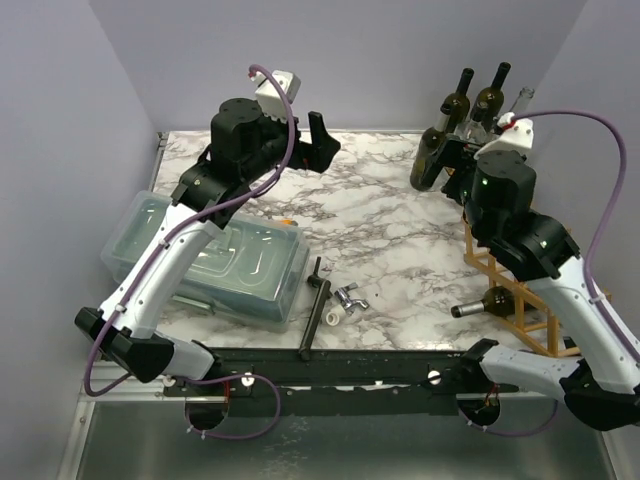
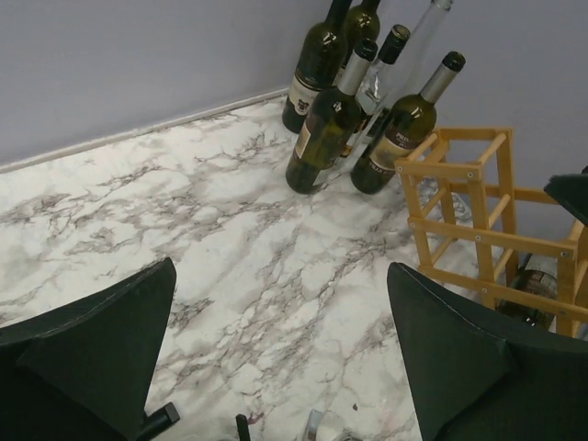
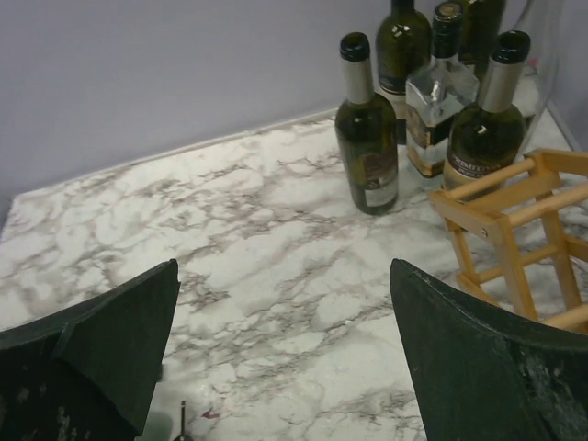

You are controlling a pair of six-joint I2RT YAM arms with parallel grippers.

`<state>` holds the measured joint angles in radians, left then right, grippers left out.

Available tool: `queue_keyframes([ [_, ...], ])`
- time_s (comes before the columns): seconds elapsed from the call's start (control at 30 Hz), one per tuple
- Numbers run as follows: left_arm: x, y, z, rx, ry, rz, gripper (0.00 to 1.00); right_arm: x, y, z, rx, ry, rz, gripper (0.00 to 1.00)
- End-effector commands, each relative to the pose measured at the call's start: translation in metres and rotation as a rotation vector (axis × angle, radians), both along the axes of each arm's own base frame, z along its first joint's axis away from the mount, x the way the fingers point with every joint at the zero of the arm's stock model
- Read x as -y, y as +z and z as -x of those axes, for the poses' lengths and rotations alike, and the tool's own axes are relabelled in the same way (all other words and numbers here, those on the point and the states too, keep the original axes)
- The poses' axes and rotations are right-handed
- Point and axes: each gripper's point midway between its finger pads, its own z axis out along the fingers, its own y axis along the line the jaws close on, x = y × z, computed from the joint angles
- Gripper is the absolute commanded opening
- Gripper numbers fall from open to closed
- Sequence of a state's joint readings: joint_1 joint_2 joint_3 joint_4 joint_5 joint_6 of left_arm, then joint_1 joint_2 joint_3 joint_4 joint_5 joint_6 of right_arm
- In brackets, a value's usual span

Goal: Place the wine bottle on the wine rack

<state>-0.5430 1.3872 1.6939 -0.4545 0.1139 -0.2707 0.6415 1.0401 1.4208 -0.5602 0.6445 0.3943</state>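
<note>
Several wine bottles [image 1: 460,110] stand upright in the back right corner; the nearest dark green one [image 3: 367,138] has a silver cap, and a clear one [image 3: 432,101] stands beside it. The light-brown wooden wine rack [image 1: 525,300] stands at the right, with one dark bottle [image 1: 488,301] lying in a lower cell. My right gripper [image 1: 458,165] hovers open just left of the rack, its jaws [image 3: 285,264] wide over bare marble. My left gripper [image 1: 322,145] hangs open at the back middle, facing the bottles [image 2: 322,138] and the rack [image 2: 487,220], nothing between its fingers [image 2: 280,266].
A clear plastic lidded bin [image 1: 210,255] sits at the left under the left arm. A black rod [image 1: 315,305] and a small metal tool [image 1: 348,298] lie near the front middle. Walls close in the back and both sides.
</note>
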Motion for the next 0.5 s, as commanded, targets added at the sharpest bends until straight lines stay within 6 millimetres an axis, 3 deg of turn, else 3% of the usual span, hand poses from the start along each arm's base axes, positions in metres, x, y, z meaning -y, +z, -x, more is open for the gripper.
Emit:
queue_keyframes([
  [0.0, 0.006, -0.007, 0.009, 0.055, -0.016, -0.078, 0.99, 0.022, -0.021, -0.003, -0.092, -0.146, 0.094, 1.0],
  [0.17, -0.001, -0.029, 0.016, 0.077, 0.025, -0.155, 0.99, 0.005, -0.045, -0.019, -0.127, -0.107, 0.13, 1.0],
  [0.3, -0.006, -0.044, 0.017, 0.082, 0.058, -0.143, 0.99, -0.028, -0.065, -0.035, -0.148, 0.013, 0.125, 1.0],
  [0.47, -0.003, -0.058, 0.025, 0.057, 0.034, -0.144, 0.99, -0.032, -0.079, -0.063, -0.144, -0.044, 0.217, 1.0],
])
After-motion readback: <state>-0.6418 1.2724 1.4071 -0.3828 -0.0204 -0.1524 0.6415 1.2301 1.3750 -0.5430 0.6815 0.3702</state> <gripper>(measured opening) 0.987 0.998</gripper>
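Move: The front-left standing wine bottle is about 30 cm ahead of the right hand, 5 to its right and 22 below. The labelled bottle stands some 11 cm to the right of it, and the clear bottle roughly 6 cm right and 6 beyond it. The wooden rack's middle lies about 5 cm ahead of the right hand, 22 to its right. From the left hand, the front-left bottle is about 27 cm ahead and 29 right. Both open hands sink about 7 cm, the right also going forward and left towards the front-left bottle. ##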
